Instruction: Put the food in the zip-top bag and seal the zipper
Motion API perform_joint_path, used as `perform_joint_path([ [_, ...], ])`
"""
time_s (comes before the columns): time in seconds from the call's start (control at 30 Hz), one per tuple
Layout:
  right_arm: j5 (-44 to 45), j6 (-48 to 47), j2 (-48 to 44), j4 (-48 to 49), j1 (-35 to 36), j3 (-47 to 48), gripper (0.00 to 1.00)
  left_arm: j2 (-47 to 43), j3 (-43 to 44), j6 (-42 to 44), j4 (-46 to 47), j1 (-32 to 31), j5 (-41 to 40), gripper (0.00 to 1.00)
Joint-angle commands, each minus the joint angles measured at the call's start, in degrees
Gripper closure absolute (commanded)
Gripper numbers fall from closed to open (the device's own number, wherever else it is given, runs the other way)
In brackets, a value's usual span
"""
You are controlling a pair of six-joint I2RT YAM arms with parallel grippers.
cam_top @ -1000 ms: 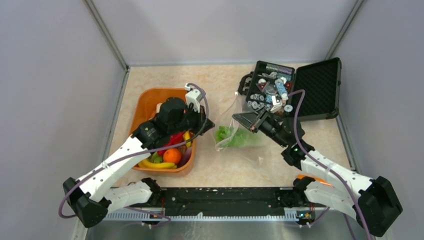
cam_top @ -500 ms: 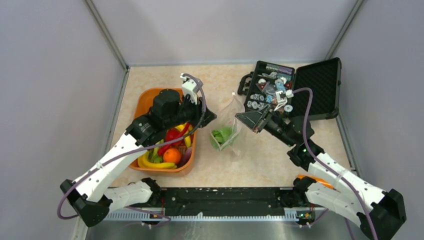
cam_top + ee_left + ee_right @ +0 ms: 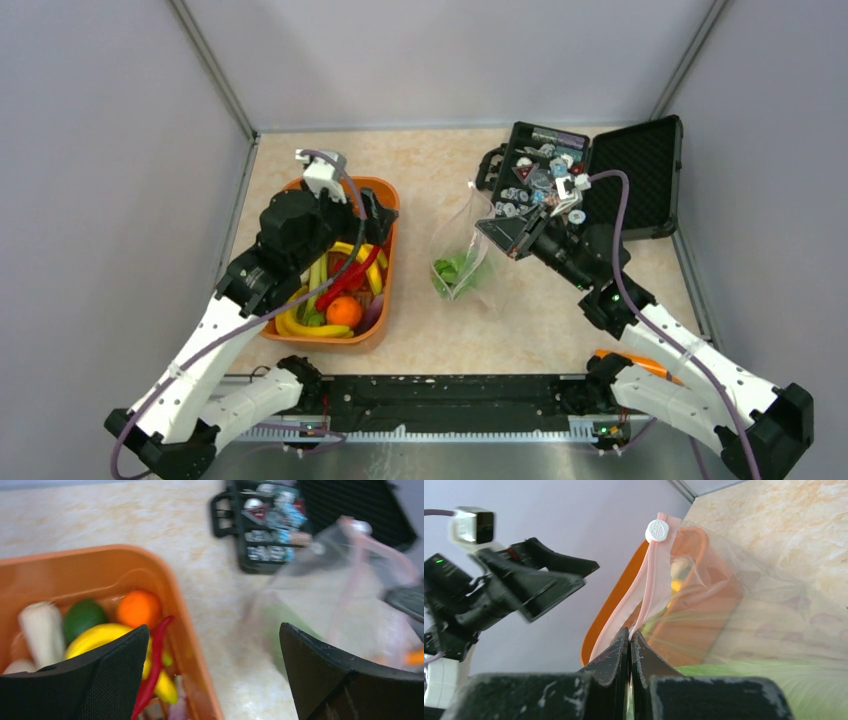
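Observation:
The clear zip-top bag (image 3: 462, 255) hangs mouth-up at mid table with green food (image 3: 448, 270) inside. My right gripper (image 3: 497, 236) is shut on the pink zipper (image 3: 649, 580) strip at the bag's mouth, below its white slider (image 3: 657, 530). My left gripper (image 3: 214, 627) is open and empty, hovering over the right rim of the orange tub (image 3: 385, 190). In the tub lie a red chilli (image 3: 155, 665), an orange (image 3: 137, 607), yellow bananas (image 3: 310, 328), a green piece (image 3: 82, 617) and a pale piece (image 3: 42, 630).
An open black hard case (image 3: 640, 175) with small chips and packets sits at the back right, just behind the bag. Grey walls close in the table on three sides. An orange object (image 3: 612, 354) lies by the right arm's base.
My left gripper has drawn back from the bag to the left over the tub and has opened. The right gripper has kept its hold, and the bag now hangs more upright.

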Motion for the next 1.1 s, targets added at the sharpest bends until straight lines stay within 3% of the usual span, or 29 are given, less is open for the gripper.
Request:
perform_joint_path([
  [0.0,0.92,-1.19,-0.98,1.27,-0.42,2.95,1.0,-0.5,-5.16,-3.2,0.65,9.9,-2.42,0.01],
  [0.1,0.13,-0.92,-0.46,1.31,-0.43,2.39,1.0,-0.83,-8.96,-5.47,2.66,14.54,-1.93,0.01],
  [0.47,-0.92,0.06,0.68,2.03,-0.43,1.41,1.0,0.11,-15.15,-10.76,4.34,21.79,-3.37,0.01],
  [0.77,-0.59,0.41,0.83,2.06,-0.43,1.11,1.0,0.35,-20.03,-13.55,8.2,30.25,5.85,0.01],
  [0.97,-0.16,0.44,0.99,1.88,-0.43,1.11,1.0,-0.92,-20.35,-11.9,6.76,30.61,10.69,0.02],
  [1.07,0.12,0.58,1.24,1.87,-0.43,1.11,1.0,-1.33,-20.13,-9.03,6.45,30.57,17.62,0.05],
])
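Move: The left hand is empty and open, high over the right side of the orange basket. The banana bunch lies about 6 cm ahead, 6 cm left and some 23 cm below it. At much the same depth, the red chili is 2 cm ahead and 8 cm left, the far orange 12 cm ahead and 3 cm left, and the avocado 13 cm ahead and 10 cm left. From the right hand, the bananas are some 7 cm ahead, 23 cm left and 23 cm below. The empty left hand leaves the bag's side and swings about 12 cm left while sinking some 14 cm, easing a few centimetres forward early on, down towards the bananas; its fingers stay wide open and touch nothing in the basket. On the way the wrist turns counter-clockwise and tips downward, nearly 30 and some 20 degrees, the leftward sweep ending with a slight return right, while the right hand stays put with its shut fingers still pinching the rim of the zip-top bag. ##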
